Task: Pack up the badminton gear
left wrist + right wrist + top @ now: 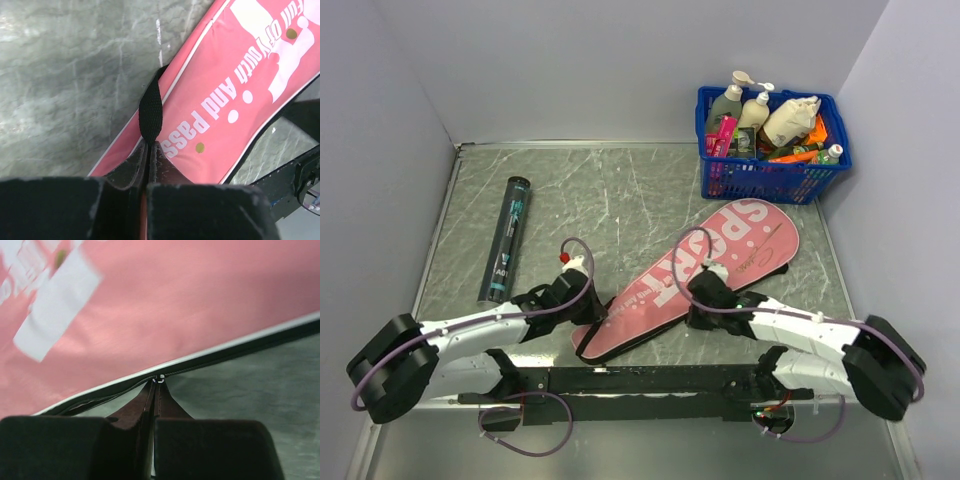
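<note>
The long pink racket cover [720, 265] lettered "SPORT" lies slantwise on the table, its narrow end nearest the arms. My left gripper [590, 305] is at that narrow end. In the left wrist view its jaws [150, 145] are shut on the black webbing strap [150, 110] that loops out of the cover's edge [240, 75]. My right gripper [698, 300] is at the cover's right edge. In the right wrist view it [158, 381] is shut on the small metal zipper pull [160, 378] on the cover's black zip line [240, 347]. A slim black tube [506, 238] lies to the left, untouched.
A blue plastic basket [770, 180] of bottles and packets stands at the back right corner. Grey walls close in the table on the left, back and right. The arms' black base rail [640, 380] runs along the near edge.
</note>
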Robot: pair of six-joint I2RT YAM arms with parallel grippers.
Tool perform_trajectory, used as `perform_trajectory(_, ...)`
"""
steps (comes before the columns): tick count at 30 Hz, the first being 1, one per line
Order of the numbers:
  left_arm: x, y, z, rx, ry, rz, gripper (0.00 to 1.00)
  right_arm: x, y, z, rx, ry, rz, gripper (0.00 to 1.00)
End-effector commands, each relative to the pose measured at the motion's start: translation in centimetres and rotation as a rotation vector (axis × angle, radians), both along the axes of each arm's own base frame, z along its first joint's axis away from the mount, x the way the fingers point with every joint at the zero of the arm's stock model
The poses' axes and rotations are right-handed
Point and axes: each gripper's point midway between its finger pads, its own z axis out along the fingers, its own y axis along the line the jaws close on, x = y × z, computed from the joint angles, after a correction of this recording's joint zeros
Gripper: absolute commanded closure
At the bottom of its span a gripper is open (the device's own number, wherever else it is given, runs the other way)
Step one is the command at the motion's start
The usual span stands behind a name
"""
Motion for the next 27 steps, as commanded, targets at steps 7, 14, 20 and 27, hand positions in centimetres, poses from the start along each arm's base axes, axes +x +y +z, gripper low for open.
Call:
perform_trajectory(7, -1.6, 0.0, -2.5, 0.038, 0.054, -0.058, 0.99, -4.3, 13.9, 3.6, 0.142, 0.026, 0.291, 1.00)
perform_trajectory(14, -1.4, -0.8, -2.0, 0.003, 0.027, -0.085, 0.99, -8.5, 22.8, 6.0, 0.323, 0.038, 0.494, 1.00)
perform_trajectory(20, -1.8, -1.3, -1.2, -0.043, -0.022, -0.149, 0.99, -10.7, 27.5, 8.4, 0.470, 0.033, 0.574, 1.00)
perform_trajectory(27, -2.0, -2.1, 0.1, -0.104, -0.076, -0.201, 0.99, -11.9, 29.3, 10.0, 0.510, 0.024, 0.605, 1.00)
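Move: The right hand already grips the zipper pull on the bag's near long edge; the bag's narrow end, where the zipper is headed, lies about 25 cm to its left and 10 cm back, at nearly the same height. The black strap is some 22 cm to its left and 2 cm ahead, and the bag's middle is about 10 cm straight ahead. From the left hand, which already pinches that strap, the narrow end is 10 cm back, 3 cm left and 2 cm below. With its fingers still shut on the zipper pull, the right hand sweeps fast to the left and half as far back, about 26 cm in all, dragging the pull along the bag's near edge towards the narrow end, passing behind the left gripper, easing up some 3 cm and turning roughly 30 degrees counter-clockwise. The left hand keeps its pinch on the black strap, holding that end of the bag nearly in place against the pull, and drifts only about a centimetre. ##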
